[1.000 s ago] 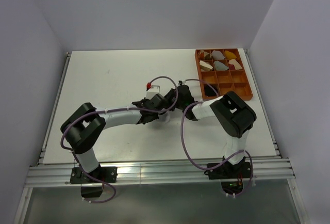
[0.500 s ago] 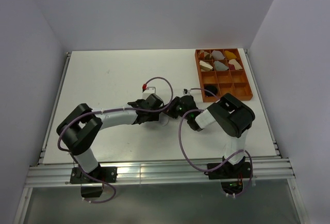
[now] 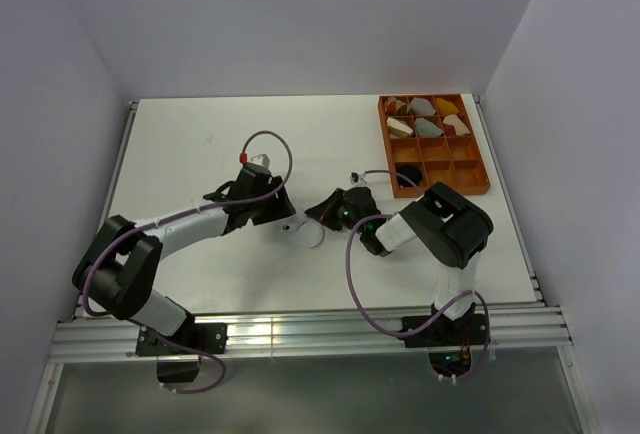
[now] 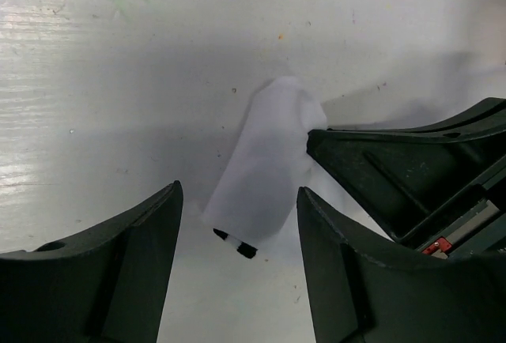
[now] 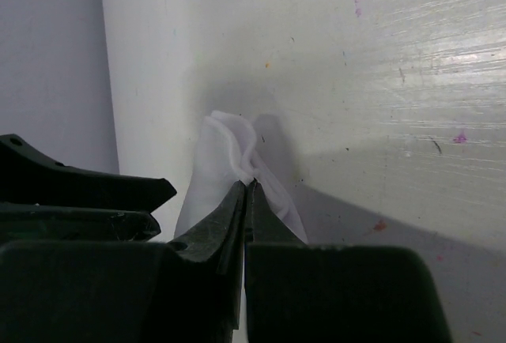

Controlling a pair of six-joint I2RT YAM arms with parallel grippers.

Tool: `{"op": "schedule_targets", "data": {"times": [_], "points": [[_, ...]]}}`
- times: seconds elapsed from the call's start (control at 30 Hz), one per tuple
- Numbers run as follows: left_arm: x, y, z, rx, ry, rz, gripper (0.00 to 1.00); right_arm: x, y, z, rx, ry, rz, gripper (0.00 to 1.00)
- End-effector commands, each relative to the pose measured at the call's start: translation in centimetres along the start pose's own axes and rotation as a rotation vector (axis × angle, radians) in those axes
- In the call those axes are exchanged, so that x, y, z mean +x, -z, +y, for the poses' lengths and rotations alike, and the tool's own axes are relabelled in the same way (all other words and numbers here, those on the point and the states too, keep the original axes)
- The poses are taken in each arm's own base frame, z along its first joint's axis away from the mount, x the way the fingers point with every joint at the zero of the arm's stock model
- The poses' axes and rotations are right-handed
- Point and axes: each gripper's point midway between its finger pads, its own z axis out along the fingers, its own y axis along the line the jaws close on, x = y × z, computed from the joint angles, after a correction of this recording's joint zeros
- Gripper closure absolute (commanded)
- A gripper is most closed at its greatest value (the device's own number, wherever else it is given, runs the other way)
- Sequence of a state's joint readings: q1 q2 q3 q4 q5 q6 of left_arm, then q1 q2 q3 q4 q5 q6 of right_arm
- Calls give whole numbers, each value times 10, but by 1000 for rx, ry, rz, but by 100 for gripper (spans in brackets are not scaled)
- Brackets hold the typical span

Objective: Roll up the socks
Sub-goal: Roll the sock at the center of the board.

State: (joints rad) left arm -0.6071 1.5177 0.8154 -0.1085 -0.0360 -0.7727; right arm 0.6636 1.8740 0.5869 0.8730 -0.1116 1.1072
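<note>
The white sock (image 4: 269,153) lies crumpled on the table, its black-striped cuff (image 4: 236,244) pointing toward my left wrist camera. My left gripper (image 4: 239,189) stands open, its fingers either side of the cuff end without touching it. The right gripper (image 5: 249,183) is shut, with a fold of the white sock (image 5: 225,165) pinched at its tips. From above, the sock (image 3: 308,235) sits between the left gripper (image 3: 283,216) and the right gripper (image 3: 322,212). A black fabric lump (image 3: 408,173), possibly the black sock, lies in a tray compartment.
An orange compartment tray (image 3: 483,159) stands at the back right, holding several rolled bundles in its far cells. Purple cables loop above both wrists. The two grippers' fingers are close together over the sock.
My left gripper has opened, let go of the sock and risen and turned. The right gripper has stayed shut and holds the sock.
</note>
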Motion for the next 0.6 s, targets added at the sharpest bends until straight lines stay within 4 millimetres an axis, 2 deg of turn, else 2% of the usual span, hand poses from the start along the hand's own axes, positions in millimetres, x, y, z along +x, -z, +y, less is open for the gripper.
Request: {"op": "schedule_targets", "data": {"times": [0.0, 0.23, 0.47, 0.57], "points": [[5, 0, -15, 121, 25, 56, 36, 3, 0, -1, 30, 63, 0, 100], [32, -10, -13, 178, 35, 186, 38, 4, 0, 5, 26, 110, -1, 100], [46, -11, -5, 174, 16, 224, 48, 6, -3, 7, 19, 133, 7, 100], [50, -10, -2, 175, 2, 233, 65, 4, -4, 10, 12, 165, 7, 100]]}}
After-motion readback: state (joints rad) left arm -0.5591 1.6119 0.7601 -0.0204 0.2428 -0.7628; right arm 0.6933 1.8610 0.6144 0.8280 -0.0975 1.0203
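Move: The white sock's middle lies some 4 cm to the left hand's right, about 2 cm back and 4 cm below. Its black-striped end is nearer, roughly 3 cm back, 1 cm to the right and 4 cm down. The right fingertips are about 5 cm to the left hand's right, 1 cm back and 3 cm lower. From the right hand, the sock's middle is roughly 2 cm back, 1 cm left and 1 cm below. Down and back, and a little to the right, the left hand sinks about 3 cm onto the sock's striped end, its fingers tipping some 10 degrees steeper. They straddle the sock's sides and narrow from wide to under half open. The shut right fingers keep their pinch on the sock's edge and ease about 1 cm left. ##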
